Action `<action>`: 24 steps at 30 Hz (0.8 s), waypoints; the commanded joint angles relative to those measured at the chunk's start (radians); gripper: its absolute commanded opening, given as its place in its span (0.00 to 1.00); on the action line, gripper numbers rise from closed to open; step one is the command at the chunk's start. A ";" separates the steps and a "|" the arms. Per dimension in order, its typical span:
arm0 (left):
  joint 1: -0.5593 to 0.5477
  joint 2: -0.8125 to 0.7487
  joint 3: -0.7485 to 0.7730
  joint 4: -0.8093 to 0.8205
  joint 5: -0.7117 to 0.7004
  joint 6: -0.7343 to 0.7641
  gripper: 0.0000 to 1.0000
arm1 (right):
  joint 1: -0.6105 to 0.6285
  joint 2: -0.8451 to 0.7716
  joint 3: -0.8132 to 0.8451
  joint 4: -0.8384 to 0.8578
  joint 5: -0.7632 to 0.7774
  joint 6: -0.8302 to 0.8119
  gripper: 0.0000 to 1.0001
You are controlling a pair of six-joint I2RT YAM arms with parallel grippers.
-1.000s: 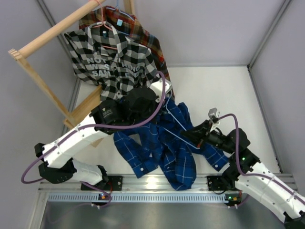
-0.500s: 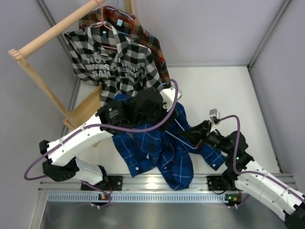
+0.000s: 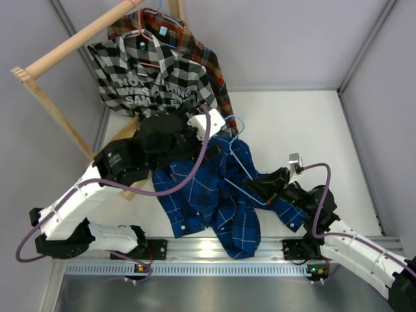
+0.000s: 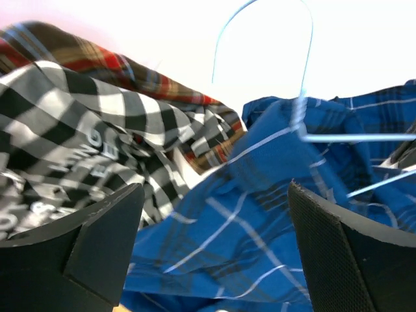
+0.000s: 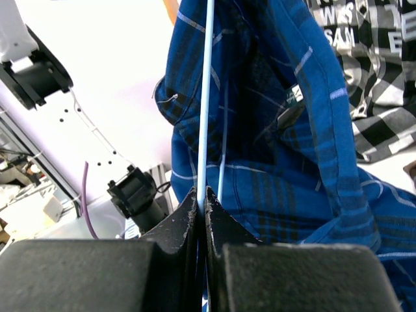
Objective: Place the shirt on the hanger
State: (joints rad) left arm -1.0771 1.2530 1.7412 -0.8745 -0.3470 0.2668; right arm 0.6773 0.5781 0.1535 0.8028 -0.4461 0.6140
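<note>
The dark blue plaid shirt lies bunched on the white table between the two arms. The light-blue wire hanger runs through it, with its hook sticking out at the collar end. My right gripper is shut on a straight wire of the hanger, with blue cloth hanging just beyond its fingers. My left gripper stands wide open over the shirt's upper left edge with nothing between its fingers. In the left wrist view the shirt and the hook lie ahead of it.
A black-and-white checked shirt and a red-brown plaid shirt hang from a wooden rack at the back left, close to my left gripper. The checked cloth fills the left of the left wrist view. Grey walls enclose the table.
My left gripper has opened from shut, let go, and drawn back to the left, away from the shirt. The right gripper has kept its hold on the hanger and stayed nearly in place.
</note>
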 commanded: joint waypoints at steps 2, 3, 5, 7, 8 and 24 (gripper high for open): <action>0.200 -0.052 -0.040 0.068 0.442 0.238 0.91 | -0.007 -0.012 0.000 0.191 -0.003 0.003 0.00; 0.244 -0.053 -0.049 0.066 0.533 0.253 0.91 | -0.007 -0.012 0.003 0.184 -0.017 0.001 0.00; 0.348 -0.037 -0.030 0.039 0.780 0.272 0.91 | -0.007 -0.018 0.004 0.165 -0.054 -0.005 0.00; 0.393 0.015 0.015 -0.016 1.004 0.291 0.86 | -0.007 -0.036 0.008 0.142 -0.074 -0.014 0.00; 0.420 0.032 0.053 -0.088 1.069 0.310 0.86 | -0.007 -0.043 0.008 0.121 -0.081 -0.020 0.00; 0.445 0.109 0.029 -0.245 1.327 0.367 0.72 | -0.008 -0.135 0.067 -0.016 -0.261 -0.096 0.00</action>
State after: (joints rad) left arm -0.6373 1.3785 1.7699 -1.0904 0.8780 0.6022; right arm 0.6773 0.4519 0.1467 0.7258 -0.6277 0.5484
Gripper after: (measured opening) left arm 0.730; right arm 0.008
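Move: Some 6 cm to the right of the open left hand, 2 cm nearer the base and 8 cm lower, is the blue shirt's fold draped over the hanger. The hanger's hook stands about 7 cm right, 2 cm ahead and 5 cm below; the black-and-white shirt hangs roughly 17 cm ahead, 12 cm left and 13 cm lower. From the right hand, which already grips the hanger, the fold is about 8 cm left, 7 cm ahead and 6 cm up. Swinging round clockwise by some 45 degrees, the empty left hand first eases about 2 cm forward and left, then draws back about 6 cm, sinking and going right, and tips down until its still well-open fingers face the draped blue fold from the left. The right hand keeps its pinch on the hanger and draws it back about 4 cm, tilting slightly up. ##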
